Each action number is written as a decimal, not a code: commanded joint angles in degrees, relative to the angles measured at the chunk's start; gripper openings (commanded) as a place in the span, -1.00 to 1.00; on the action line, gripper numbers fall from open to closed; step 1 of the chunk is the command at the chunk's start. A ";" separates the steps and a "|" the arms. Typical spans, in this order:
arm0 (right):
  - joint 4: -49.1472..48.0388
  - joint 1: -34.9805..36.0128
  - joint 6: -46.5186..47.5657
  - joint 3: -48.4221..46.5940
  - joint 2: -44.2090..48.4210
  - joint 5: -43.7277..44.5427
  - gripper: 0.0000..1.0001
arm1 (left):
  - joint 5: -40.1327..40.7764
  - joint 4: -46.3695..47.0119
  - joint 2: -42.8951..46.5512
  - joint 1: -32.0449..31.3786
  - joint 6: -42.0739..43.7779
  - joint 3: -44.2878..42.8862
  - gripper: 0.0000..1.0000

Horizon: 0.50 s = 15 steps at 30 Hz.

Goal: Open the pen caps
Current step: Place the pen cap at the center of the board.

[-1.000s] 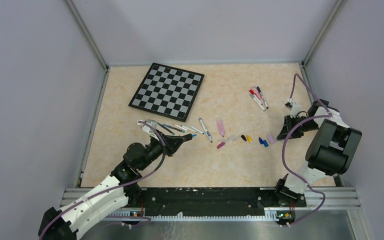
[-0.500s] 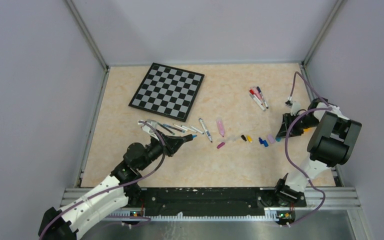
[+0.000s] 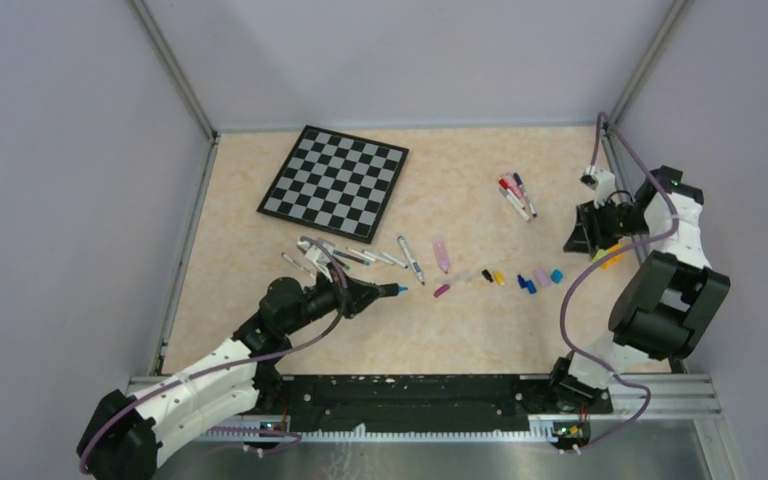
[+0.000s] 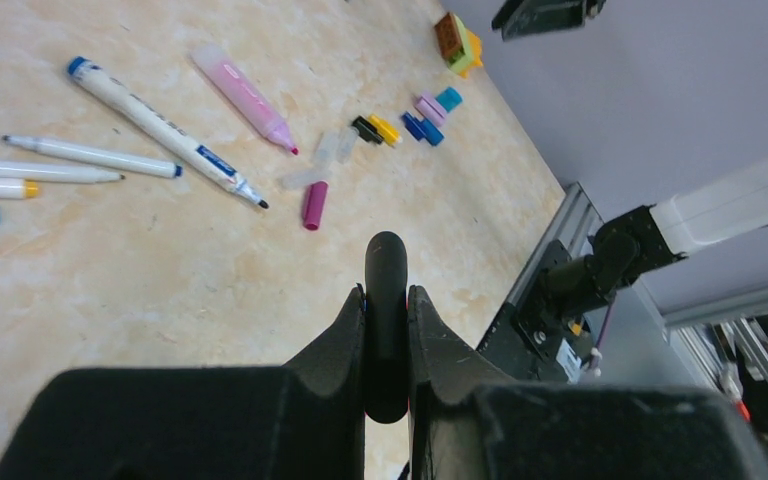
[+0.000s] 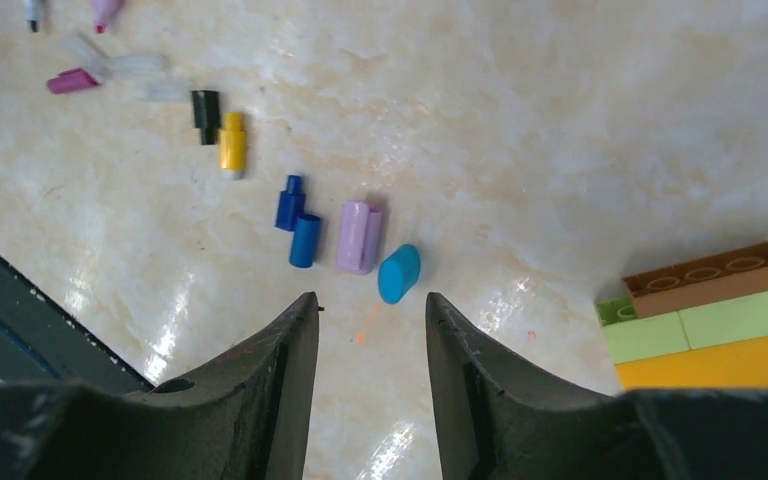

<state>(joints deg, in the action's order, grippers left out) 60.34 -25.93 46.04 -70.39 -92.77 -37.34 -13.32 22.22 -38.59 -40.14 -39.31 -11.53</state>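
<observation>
My left gripper (image 3: 368,294) is shut on a black pen (image 4: 386,265) whose uncapped blue tip (image 3: 400,289) points right, over the table's middle. My right gripper (image 5: 372,310) stands open and holds nothing; it hovers near the right wall (image 3: 585,232). A light blue cap (image 5: 399,273) lies on the table just ahead of its fingers. To its left lie more pen caps: purple (image 5: 358,237), two dark blue (image 5: 298,220), yellow (image 5: 231,142), black (image 5: 205,110) and magenta (image 5: 72,80). Several uncapped pens (image 3: 360,256) lie in a row. Several capped pens (image 3: 515,196) lie at the far right.
A black-and-white chessboard (image 3: 335,181) lies at the far left of the table. A pink highlighter (image 3: 441,253) lies beside the pen row. A block (image 5: 710,320) of brown, green and yellow-orange bricks sits by the right wall under my right arm.
My right gripper has opened, left the light blue cap beside the purple one, and drawn back toward the far right. My left gripper carried the black pen slightly right and nearer.
</observation>
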 commanded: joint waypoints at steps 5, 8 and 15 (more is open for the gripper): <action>21.48 10.60 38.46 -1.26 14.50 -21.29 -0.02 | -18.40 11.84 -16.57 0.16 -2.12 -8.99 -1.00; 18.47 20.61 41.62 2.04 19.06 -25.05 0.23 | -23.03 11.58 -23.51 -0.30 -1.82 -13.59 -1.00; 4.23 41.26 26.87 5.50 23.05 -24.19 0.28 | -26.83 5.51 -34.46 -3.33 0.13 -24.64 -1.00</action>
<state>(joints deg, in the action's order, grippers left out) 72.14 8.23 76.29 -65.52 -71.37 -59.09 -35.38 27.31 -69.49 -41.89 -40.21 -30.72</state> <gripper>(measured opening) 0.637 0.168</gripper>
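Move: Lying in the left fingers, the uncapped black marker is about 44 cm to the right hand's left, 11 cm back and 6 cm higher. From the right hand, the teal cap lies 8 cm below, 3 cm back and 1 cm left, and the yellow cap 16 cm left, 3 cm back. From the left hand, the magenta cap it is heading over is 16 cm right, 4 cm ahead, 14 cm down; the pink highlighter is 17 cm right, 14 cm ahead. Leaving the teal cap, the right hand climbs, then sweeps some 21 cm left and 9 cm back past the yellow cap towards the black marker, swinging counter-clockwise nearly 60 degrees, lifting its fingertips and opening wider. The left hand keeps its hold and carries the marker about 8 cm right to meet it, turning clockwise. ##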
